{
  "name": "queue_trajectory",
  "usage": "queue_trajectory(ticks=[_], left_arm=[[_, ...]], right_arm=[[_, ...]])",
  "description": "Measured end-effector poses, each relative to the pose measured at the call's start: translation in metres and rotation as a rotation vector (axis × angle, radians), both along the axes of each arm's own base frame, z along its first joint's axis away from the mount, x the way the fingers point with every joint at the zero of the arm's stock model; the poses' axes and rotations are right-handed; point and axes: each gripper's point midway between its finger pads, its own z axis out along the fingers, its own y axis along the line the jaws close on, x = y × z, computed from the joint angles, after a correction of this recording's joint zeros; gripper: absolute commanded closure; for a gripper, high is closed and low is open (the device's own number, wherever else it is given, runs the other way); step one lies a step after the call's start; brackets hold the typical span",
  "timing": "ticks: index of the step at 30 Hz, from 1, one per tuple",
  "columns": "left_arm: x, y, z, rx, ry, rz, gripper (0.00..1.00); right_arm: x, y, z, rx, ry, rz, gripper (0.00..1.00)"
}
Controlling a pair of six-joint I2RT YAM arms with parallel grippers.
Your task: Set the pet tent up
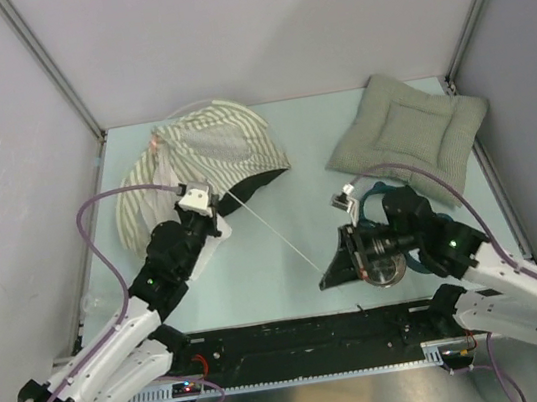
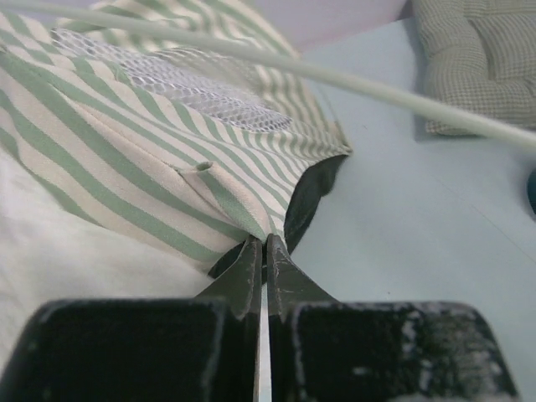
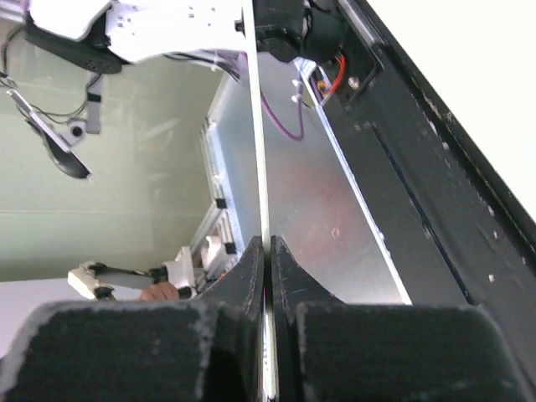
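The pet tent (image 1: 214, 143) lies collapsed at the back left, olive-and-white striped with a grey mesh window (image 2: 193, 84) and a dark underside. My left gripper (image 1: 208, 190) (image 2: 265, 243) is shut on a pinched corner of the tent's striped hem. A thin white rod (image 1: 273, 233) runs from the tent diagonally to the front middle. My right gripper (image 1: 333, 270) (image 3: 268, 247) is shut on the near end of that rod (image 3: 255, 126). In the left wrist view the rod (image 2: 335, 75) crosses above the fabric.
A grey-green quilted cushion (image 1: 410, 134) (image 2: 477, 59) lies at the back right, by the right wall post. A black rail (image 1: 309, 336) runs along the near edge between the arm bases. Grey walls close in the table on three sides.
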Motion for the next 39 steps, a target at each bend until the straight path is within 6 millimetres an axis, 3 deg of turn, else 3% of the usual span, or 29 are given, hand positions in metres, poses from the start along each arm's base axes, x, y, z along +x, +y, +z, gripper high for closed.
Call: queue_trajectory(ticks=[5,11,27,39], left_arm=[[-0.013,-0.017,-0.003,0.056,-0.019,-0.082,1.0],[-0.024,-0.029,-0.011,0.124,-0.014,-0.145,1.0],[-0.052,-0.055,-0.002,0.076,-0.024,-0.263,1.0],[-0.082,-0.07,-0.013,0.053,0.044,-0.335,1.0]], right_arm=[[0.035,0.033,0.015,0.07,0.041,0.009,1.0],[0.066,0.067,0.016,0.134,0.034,-0.006,1.0],[0.131,0.095,0.05,0.301,-0.225,-0.272,1.0],[0.178,0.128,0.079,0.384,-0.34,-0.337,1.0]])
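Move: Ahead and to the left of the right hand, which grips the pole near its black end, lies the tent corner pinched by the left hand: about 17 cm farther out and 19 cm left, nearly level. The sleeve mouth stands some 7 cm ahead of that corner. The steel bowl is roughly 18 cm right, 3 cm back and 20 cm below the right hand. From the left hand, the black pole end lies about 23 cm back and 26 cm right. Pushing the gripped pole forward and left, the right hand travels about 18 cm out and 13 cm left, rising 8 cm, its fingers lifting to level and swinging clockwise. The left hand keeps its pinch on the tent corner and draws it some 8 cm back and 7 cm right towards the pole end, turning about 20 degrees clockwise. ##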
